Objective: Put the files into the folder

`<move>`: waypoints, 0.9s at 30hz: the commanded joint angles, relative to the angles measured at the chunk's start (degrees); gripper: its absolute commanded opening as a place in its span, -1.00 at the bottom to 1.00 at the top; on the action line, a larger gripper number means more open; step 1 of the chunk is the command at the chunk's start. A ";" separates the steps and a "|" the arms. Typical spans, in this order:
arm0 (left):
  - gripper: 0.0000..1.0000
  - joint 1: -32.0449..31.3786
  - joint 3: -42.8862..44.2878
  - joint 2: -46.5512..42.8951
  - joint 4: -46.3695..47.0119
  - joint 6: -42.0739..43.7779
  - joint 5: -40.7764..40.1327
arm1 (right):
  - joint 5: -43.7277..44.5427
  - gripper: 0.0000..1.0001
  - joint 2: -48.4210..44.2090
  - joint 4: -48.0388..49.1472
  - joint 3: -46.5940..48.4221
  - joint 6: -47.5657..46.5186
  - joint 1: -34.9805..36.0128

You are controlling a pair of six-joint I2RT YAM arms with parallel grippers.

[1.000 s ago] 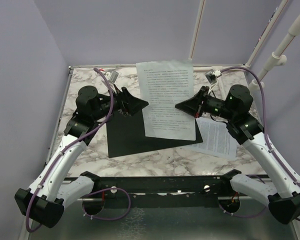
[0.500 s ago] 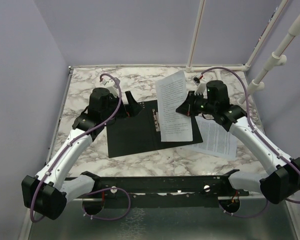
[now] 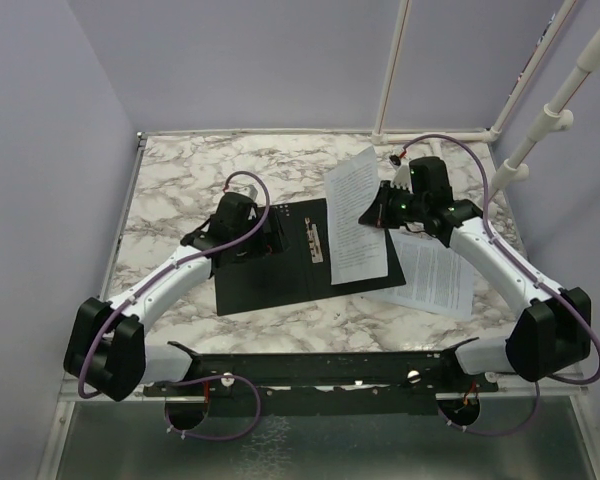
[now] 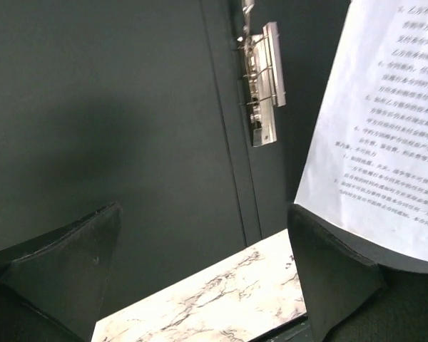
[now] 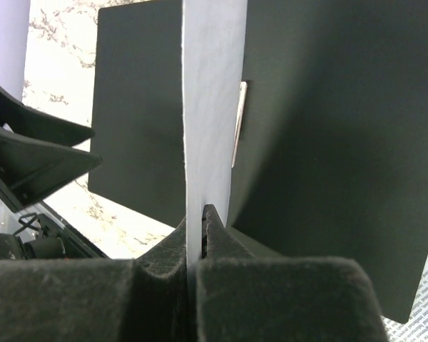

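Observation:
The folder [image 3: 265, 265] lies open on the marble table, black inner faces up, with its metal clip [image 3: 315, 240] near the middle. My right gripper [image 3: 378, 214] is shut on the edge of one white printed file [image 3: 358, 215] and holds it tilted above the folder's right half. In the right wrist view the file [image 5: 210, 107] rises edge-on from the shut right gripper [image 5: 200, 221]. A second file [image 3: 432, 276] lies flat on the table, right of the folder. My left gripper [image 3: 270, 238] hangs open over the folder's left half, holding nothing. In its own view the left gripper [image 4: 200, 278] faces the clip [image 4: 264, 82].
White pipes [image 3: 540, 130] stand at the back right corner and purple walls close in the table. A black rail [image 3: 310, 368] runs along the near edge between the arm bases. Bare marble [image 3: 180, 170] shows behind and left of the folder.
The left gripper has opened wider and moved right over the folder. The file has come down closer to the folder, held by the right gripper alone.

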 commanded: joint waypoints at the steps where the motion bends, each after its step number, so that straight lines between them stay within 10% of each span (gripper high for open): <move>1: 0.98 -0.98 -2.17 1.54 2.81 -4.28 -4.76 | -4.82 -0.99 2.60 2.34 -0.47 1.57 -2.22; 27: 0.98 -1.07 -7.00 7.19 8.78 -6.15 -5.27 | -19.93 -0.99 14.53 9.65 -1.32 5.08 -8.86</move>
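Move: About 11 cm to the left of the right hand, some 3 cm ahead and 19 cm below it, is the folder's metal clip. The middle of the folder's left half is roughly 23 cm left of that hand and 2 cm back; the loose sheets lie about 17 cm to its right, 6 cm back. For the left hand the clip lies about 9 cm right, 5 cm ahead and 14 cm down, with that left half beneath it, about 3 cm left. Lowering the sheet it still pinches by the right edge, the right hand sinks about 4.5 cm and eases forward a couple of centimetres towards the clip, swinging its fingers some 10 degrees farther left and rolling slightly. The empty left hand, fingers still wide open, drops about 6 cm almost straight down over the folder's left half, turning only slightly. ##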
